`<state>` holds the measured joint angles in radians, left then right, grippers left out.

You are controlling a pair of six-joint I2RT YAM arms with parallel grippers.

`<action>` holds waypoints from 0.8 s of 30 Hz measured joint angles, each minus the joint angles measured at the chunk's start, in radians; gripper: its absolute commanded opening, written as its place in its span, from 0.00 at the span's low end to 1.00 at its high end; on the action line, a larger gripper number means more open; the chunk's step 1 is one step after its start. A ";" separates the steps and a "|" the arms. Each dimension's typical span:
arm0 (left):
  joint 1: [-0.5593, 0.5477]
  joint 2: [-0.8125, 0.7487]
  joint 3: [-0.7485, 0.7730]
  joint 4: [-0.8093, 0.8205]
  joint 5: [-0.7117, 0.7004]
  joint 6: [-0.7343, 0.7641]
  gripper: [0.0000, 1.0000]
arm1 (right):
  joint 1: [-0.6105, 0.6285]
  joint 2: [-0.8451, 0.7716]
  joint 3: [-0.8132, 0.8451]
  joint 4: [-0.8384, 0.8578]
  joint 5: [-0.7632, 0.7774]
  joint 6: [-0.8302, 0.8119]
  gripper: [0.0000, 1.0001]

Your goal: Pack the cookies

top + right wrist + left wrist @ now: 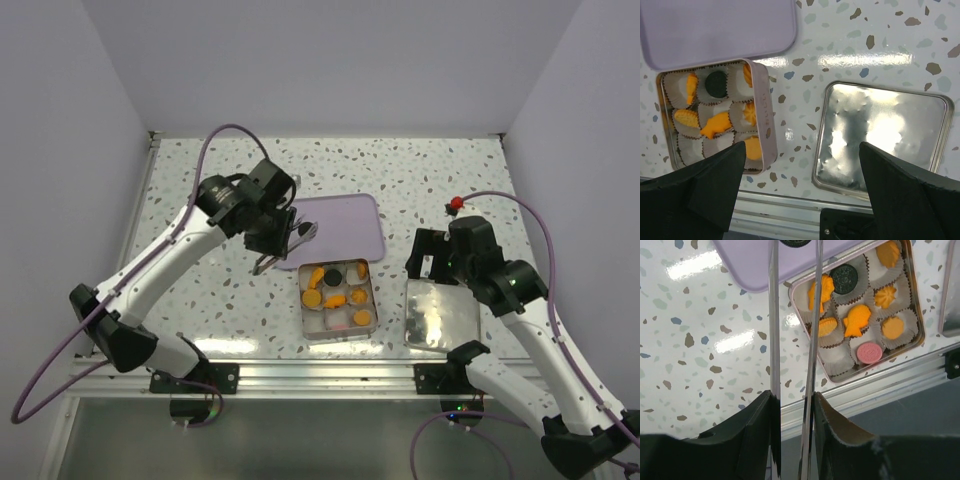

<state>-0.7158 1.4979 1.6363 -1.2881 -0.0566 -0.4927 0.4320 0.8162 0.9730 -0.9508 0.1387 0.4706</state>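
An open pink tin [303,312] [799,304] [763,115] holds the cookies in white paper cups: orange ones [856,320] [716,125], a black one [844,278] [716,83] and a pink one [869,353]. My left gripper [278,236] [792,401] is shut on a pair of metal tongs [813,340]. Their tips reach over the purple tray [345,228] with a dark cookie [796,242] between them, cut off by the frame edge. My right gripper [432,262] [802,165] hangs open, nothing between its fingers, above the gap between tin and lid.
The tin's lid [441,315] [885,135] lies shiny side up to the right of the tin. The table's metal front rail [875,385] runs just in front of tin and lid. Walls close the table on the left, right and back.
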 measured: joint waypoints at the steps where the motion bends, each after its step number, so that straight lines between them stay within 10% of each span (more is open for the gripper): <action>1: 0.000 -0.031 -0.021 -0.002 0.010 0.007 0.39 | 0.000 0.000 0.000 0.002 0.000 0.000 0.99; 24: -0.204 -0.419 -0.444 0.007 0.267 0.002 0.35 | 0.000 0.008 -0.017 0.016 -0.001 0.001 0.99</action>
<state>-0.9195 1.0790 1.1923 -1.2812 0.2108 -0.4911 0.4320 0.8246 0.9562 -0.9348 0.1379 0.4713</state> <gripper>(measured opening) 0.403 0.986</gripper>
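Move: The left hand, with the black cookie already pinched and lifted, is bound for the empty near-left cup of the cookie box, about 14 cm back towards the base, practically in line sideways and some 9 cm below. The oval orange cookie sits 5 cm farther out than that cup, the pink cookie 5 cm to its right, and the fish cookie diagonally between those two. From the idle right hand the empty cup is roughly 12 cm back, 23 cm left and 7 cm below. Back towards its base, the left hand carries the black cookie in a quick, nearly level sweep of about 15 cm, from above the tray to above the box's empty near-left cup, drifting slightly left and sinking some 3 cm over the second half. The wrist turns clockwise by nearly 20 degrees on the way and the fingers keep their hold; the travel eases off at the end. ##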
